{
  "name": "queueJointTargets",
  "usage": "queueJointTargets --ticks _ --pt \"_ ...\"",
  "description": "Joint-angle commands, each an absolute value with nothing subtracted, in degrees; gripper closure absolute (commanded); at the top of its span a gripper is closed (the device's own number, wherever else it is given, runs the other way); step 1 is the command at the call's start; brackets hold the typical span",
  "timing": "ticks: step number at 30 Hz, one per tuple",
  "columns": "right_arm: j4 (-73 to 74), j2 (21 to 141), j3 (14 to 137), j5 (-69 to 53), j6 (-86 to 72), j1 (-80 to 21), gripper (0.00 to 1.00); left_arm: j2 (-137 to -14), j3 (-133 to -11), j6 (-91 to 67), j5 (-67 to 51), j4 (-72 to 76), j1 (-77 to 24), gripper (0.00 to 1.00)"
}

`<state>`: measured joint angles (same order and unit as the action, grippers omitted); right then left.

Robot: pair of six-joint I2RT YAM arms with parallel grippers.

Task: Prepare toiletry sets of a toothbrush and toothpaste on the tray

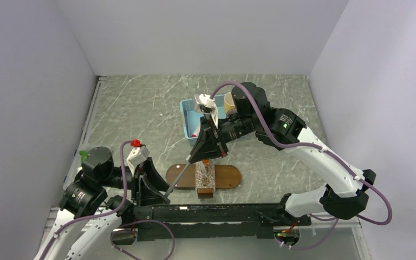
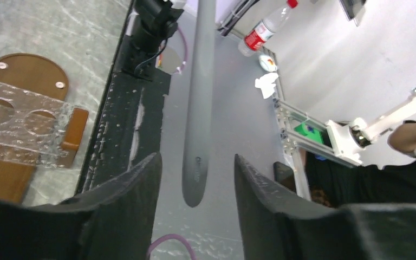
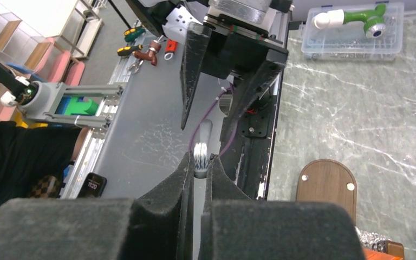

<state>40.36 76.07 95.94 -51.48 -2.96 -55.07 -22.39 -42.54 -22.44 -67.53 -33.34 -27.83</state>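
Observation:
A grey toothbrush point(image 1: 179, 177) spans between my two grippers above the left end of the tray point(image 1: 228, 176). My right gripper point(image 3: 200, 160) is shut on its bristle head point(image 3: 201, 152). My left gripper point(image 2: 197, 158) is open, and the handle point(image 2: 200, 108) hangs between its fingers point(image 2: 141, 184) without touching either. The tray point(image 2: 27, 73) is a dark wooden oval that carries a clear holder point(image 2: 21, 130) with round holes. A small orange thing point(image 1: 206, 161), perhaps the toothpaste, shows just behind the holder point(image 1: 206, 177).
A light-blue basket point(image 1: 187, 116) stands behind the tray, with a tan cup point(image 1: 230, 101) beside it. The black base rail point(image 1: 211, 214) runs along the near edge. A clear bin point(image 3: 352, 40) with a green and white part sits on the marble top.

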Motion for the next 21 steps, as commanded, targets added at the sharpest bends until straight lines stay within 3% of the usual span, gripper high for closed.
queueJointTargets --ticks 1,9,21 --pt "37.8 73.5 94.8 -48.2 -4.2 -55.2 1.00 -23.1 -44.3 -19.9 -61.9 -33.7 -27.8 0.35" --pt "46.8 72.3 96.7 -35.8 -3.7 -55.2 1.00 -22.2 -49.7 -18.1 -46.8 -37.0 -27.9 0.01" --pt "62.0 72.7 99.7 -17.7 -4.7 -55.2 1.00 -21.5 -48.0 -15.6 -30.0 -42.2 -27.9 0.00"
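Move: The right hand already holds the toothbrush by its bristle end. The clear holder on the tray lies about 8 cm ahead of this hand, 3 cm to its right and 28 cm below; the orange toothpaste standing in it is some 14 cm ahead, 3 cm right, 23 cm down. The blue basket's middle is roughly 35 cm ahead and 7 cm right, 29 cm below. From the left hand the holder is about 14 cm ahead, 11 cm right, 16 cm down. Keeping its pinch on the bristle end, the right hand carries the toothbrush down, forward and to the right, about 5 cm each way, towards the holder, swinging clockwise and dipping its fingers some 30 degrees in all. The left fingers, already loose around the handle end, open fully as that hand pulls away forward about 8 cm, slightly left, turning counter-clockwise. ##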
